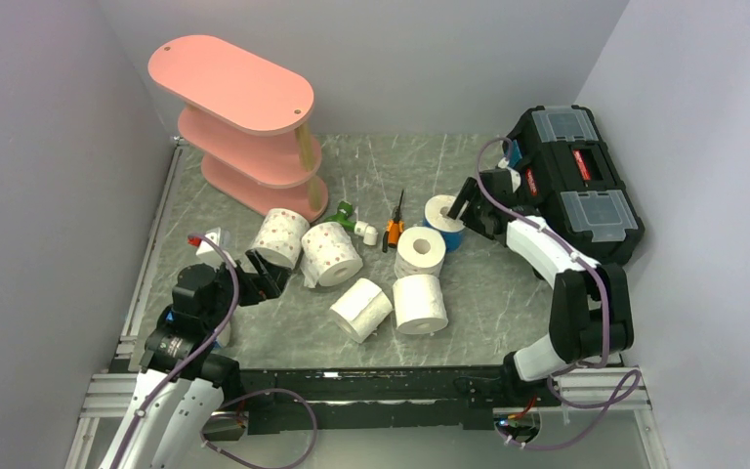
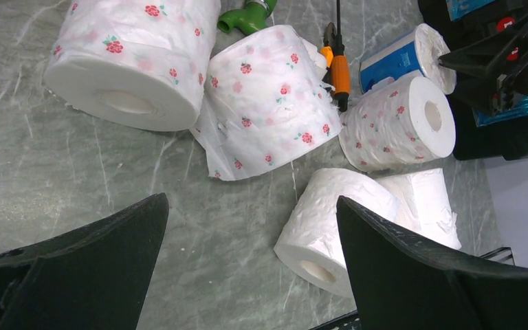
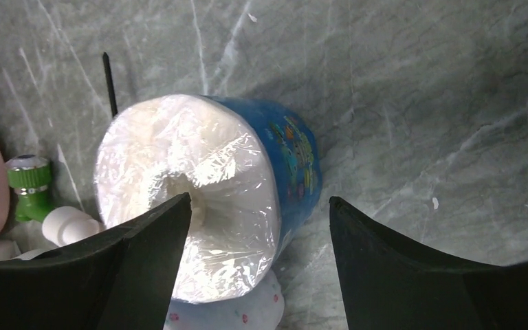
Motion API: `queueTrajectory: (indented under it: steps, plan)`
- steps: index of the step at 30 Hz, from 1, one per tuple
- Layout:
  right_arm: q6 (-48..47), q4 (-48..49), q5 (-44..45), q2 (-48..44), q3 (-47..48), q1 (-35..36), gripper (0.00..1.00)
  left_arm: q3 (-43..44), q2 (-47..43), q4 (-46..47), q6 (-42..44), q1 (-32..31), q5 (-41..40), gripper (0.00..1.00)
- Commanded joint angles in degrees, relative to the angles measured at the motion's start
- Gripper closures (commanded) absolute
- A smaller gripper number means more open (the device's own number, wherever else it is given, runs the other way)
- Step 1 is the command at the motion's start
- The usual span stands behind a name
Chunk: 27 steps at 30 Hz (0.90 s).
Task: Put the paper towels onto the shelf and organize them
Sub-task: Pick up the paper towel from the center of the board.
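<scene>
The pink three-tier shelf (image 1: 244,117) stands at the far left with bare boards. Several paper towels lie loose mid-table: two pink-dotted rolls (image 1: 280,237) (image 1: 330,254), two plain rolls (image 1: 361,309) (image 1: 420,303), a third dotted roll (image 1: 420,251), and a blue-wrapped roll (image 1: 444,220). My right gripper (image 3: 258,199) is open at the blue-wrapped roll (image 3: 199,158): one finger lies over its wrapped end near the core, the other stands apart beside its blue side. My left gripper (image 2: 251,201) is open and holds nothing, low over bare table, with a plain roll (image 2: 330,220) by its right finger.
A black toolbox (image 1: 576,181) sits at the right, behind my right arm. An orange-handled screwdriver (image 1: 395,225) and a green-and-white plastic tool (image 1: 356,220) lie between the rolls and the shelf. Grey walls close in on three sides.
</scene>
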Motion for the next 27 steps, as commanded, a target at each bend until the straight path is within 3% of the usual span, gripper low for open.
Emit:
queueTrajectory:
  steps: [1, 7, 18, 27]
  plan:
    - [0.2, -0.2, -0.6, 1.1, 1.6, 0.3, 0.25, 1.5, -0.9, 0.1, 0.2, -0.1, -0.9, 0.01]
    - [-0.4, -1.5, 0.0, 3.3, 1.9, 0.4, 0.31, 1.4, -0.9, 0.3, -0.1, -0.1, -1.1, 0.01]
    - [-2.5, -4.1, 0.3, 0.1, 3.9, 1.0, 0.62, 3.0, -0.6, -2.5, 0.3, -0.1, -2.4, 0.01]
    - [-2.8, -4.1, 5.0, -9.9, 6.2, 5.3, 0.66, 5.2, -2.6, -3.7, 0.3, -0.2, -6.8, 0.01]
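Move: The paper towel for the right hand is the blue-wrapped upright roll, its middle about 3 cm left, 1 cm ahead and 5 cm below, with the spread fingers astride its right wall. From that hand, a flowered roll stands 8 cm back and 8 cm left; the orange pliers lie 2 cm ahead, 14 cm left. From the left hand, the blue-wrapped roll is roughly 16 cm ahead, 37 cm right. Right hand sinks about 1.5 cm, pinches the roll's right wall, one finger in the core, then rises some 3 cm. ##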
